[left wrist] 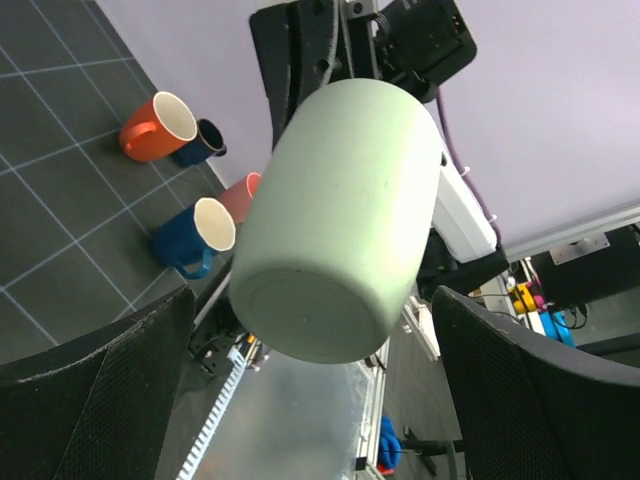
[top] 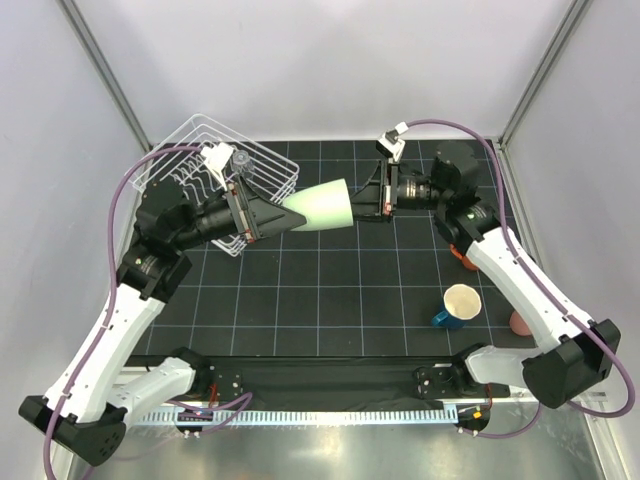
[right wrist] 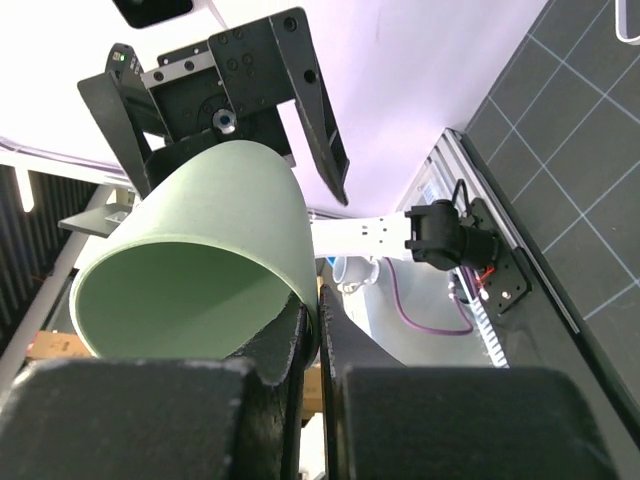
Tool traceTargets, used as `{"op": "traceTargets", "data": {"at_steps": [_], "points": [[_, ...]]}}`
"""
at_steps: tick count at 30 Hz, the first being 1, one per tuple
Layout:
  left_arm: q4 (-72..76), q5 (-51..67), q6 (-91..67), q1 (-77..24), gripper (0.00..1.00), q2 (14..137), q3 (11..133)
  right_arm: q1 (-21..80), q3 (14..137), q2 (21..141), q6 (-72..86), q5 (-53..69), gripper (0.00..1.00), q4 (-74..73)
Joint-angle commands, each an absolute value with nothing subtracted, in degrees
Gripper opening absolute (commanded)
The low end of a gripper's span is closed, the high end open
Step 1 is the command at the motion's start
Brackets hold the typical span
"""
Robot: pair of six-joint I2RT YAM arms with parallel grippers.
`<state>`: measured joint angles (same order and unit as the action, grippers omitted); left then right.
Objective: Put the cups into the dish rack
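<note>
A pale green cup (top: 320, 207) (left wrist: 340, 220) (right wrist: 200, 260) hangs sideways in mid-air over the middle of the mat. My right gripper (top: 360, 203) (right wrist: 322, 320) is shut on its rim wall, one finger inside and one outside. My left gripper (top: 283, 215) (left wrist: 315, 335) is open, and its fingers (left wrist: 110, 380) stand either side of the cup's base, apart from it. The white wire dish rack (top: 195, 140) sits tilted at the back left behind the left arm, with a clear glass (top: 240, 163) in it. A dark blue mug (top: 455, 305) (left wrist: 190, 238) with a cream inside stands at the front right.
An orange cup (top: 466, 262) (left wrist: 155, 127) shows partly behind the right forearm. A pink cup (top: 518, 322) (left wrist: 243, 195) stands at the mat's right edge. The enclosure's walls close in the back and both sides. A metal rail (top: 330, 412) runs along the near edge.
</note>
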<state>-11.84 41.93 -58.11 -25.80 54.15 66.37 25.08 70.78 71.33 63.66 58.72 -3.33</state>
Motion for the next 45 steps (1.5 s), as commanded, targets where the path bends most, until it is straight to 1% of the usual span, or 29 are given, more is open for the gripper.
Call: {"op": "traceTargets", "data": {"at_steps": [1,4,7,9,10,13,15,16,18,19,20,23,25,27,28,29,30,33,34,35,36,37,39,40,42,43,45], "points": [[-5.19,44.65,-61.52,-25.93,0.96,53.79,65.66,25.66,70.49,72.42,67.94,59.85,0.04,5.53],[-3.87,44.65,-62.49,-25.93,0.94,54.05,65.57,26.19,70.75,73.21,67.85,59.85,0.04,5.71],[-3.69,44.56,-62.93,-26.01,0.89,54.4,65.92,26.54,70.49,73.74,67.68,60.03,0.04,5.8],[-3.6,44.65,-63.1,-26.01,0.85,54.58,66.0,26.63,70.49,74.0,67.33,60.03,0.04,5.54],[-3.6,44.56,-63.11,-25.93,0.81,54.67,65.92,26.63,70.31,74.09,67.24,60.12,0.04,5.54],[-3.6,44.38,-63.11,-25.93,0.75,54.93,66.0,26.98,70.4,74.62,67.15,60.29,0.04,5.36],[-3.6,44.73,-63.02,-25.93,0.68,55.28,66.18,27.33,70.49,74.88,66.71,60.56,0.04,5.27],[-3.6,44.82,-63.02,-25.93,0.66,55.37,66.27,27.51,70.58,75.06,66.71,60.73,0.04,5.19],[-3.6,44.82,-63.02,-25.93,0.68,55.81,66.44,28.12,70.4,74.97,66.1,60.73,0.04,4.75],[-3.69,44.82,-62.93,-25.93,0.72,55.81,66.45,28.21,70.31,74.88,66.18,60.82,0.04,4.57],[-3.78,44.65,-62.84,-25.93,0.8,55.9,66.53,28.3,69.88,74.8,66.09,60.73,0.04,4.48],[-3.87,44.56,-62.84,-25.93,0.82,55.9,66.45,28.21,69.17,74.36,65.92,60.64,0.04,4.4],[-3.96,44.65,-62.75,-25.93,0.8,56.07,66.45,28.3,68.82,74.27,65.83,60.38,0.04,4.48],[-3.96,44.65,-62.67,-25.93,0.76,56.16,66.53,28.3,68.64,74.09,65.66,59.86,0.04,4.39],[-3.87,44.74,-62.67,-25.93,0.69,56.25,66.62,28.21,68.56,74.09,65.74,59.42,0.04,4.39],[-3.95,44.74,-62.58,-25.93,0.65,56.16,66.71,28.3,68.64,74.35,65.83,59.24,0.04,4.39],[-3.96,44.65,-62.58,-25.93,0.58,56.16,66.62,28.3,68.9,74.44,65.83,59.15,0.04,4.39],[-3.96,44.91,-62.49,-26.01,0.51,56.16,66.53,28.3,69.08,74.88,65.83,58.98,0.04,4.39],[-3.96,45.0,-62.49,-25.93,0.41,56.42,66.62,28.3,69.08,74.97,65.92,58.8,0.04,4.31],[-3.96,45.35,-62.4,-25.93,0.34,56.51,66.71,28.3,69.17,75.14,65.83,58.8,0.04,4.31],[-3.96,45.35,-62.49,-25.93,0.24,56.6,66.8,28.21,69.26,75.41,65.57,58.71,0.07,3.96],[-4.04,45.18,-62.49,-25.93,0.01,56.6,66.88,28.3,69.34,75.5,65.13,58.71,0.19,3.43],[-4.66,44.91,-62.4,-25.93,0.0,56.95,67.15,28.21,70.31,75.67,61.46,57.57,0.31,-1.38],[-5.01,44.83,-61.97,-25.93,0.0,57.21,67.41,28.3,70.83,75.93,59.96,56.96,0.4,-3.67],[-8.51,43.25,-60.74,-26.01,0.0,57.83,68.9,28.21,73.29,76.55,53.74,54.41,0.47,-12.27],[-10.96,42.37,-59.6,-25.93,0.0,58.01,69.6,28.13,75.48,77.25,51.27,53.1,0.56,-19.09],[-16.68,39.39,-56.88,-25.93,0.0,58.71,71.18,27.95,77.51,77.87,47.39,48.97,0.62,-25.72]]}}
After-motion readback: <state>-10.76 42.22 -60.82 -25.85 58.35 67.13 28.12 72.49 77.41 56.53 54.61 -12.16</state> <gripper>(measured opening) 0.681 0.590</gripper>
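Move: The green cup lies on its side in the air, base toward the left gripper. Its middle is about 5 cm right and 2 cm ahead of the open left fingers, level with them, and about 5 cm left, 1 cm ahead and 3 cm above the right fingers pinching its rim. From the left hand the dish rack is some 32 cm ahead, 22 cm left and 35 cm down. From the right hand the blue mug stands roughly 4 cm back, 28 cm right and 35 cm down. Feed the green cup, base first, about 2 cm left and slightly down between the waiting left fingers with the right hand, keeping its rim pinched. Hold the left gripper nearly in place and close it around the cup's body, easing open once before closing again. Then open the right fingers to release the rim and sink the right hand about 3 cm, drifting forward. ##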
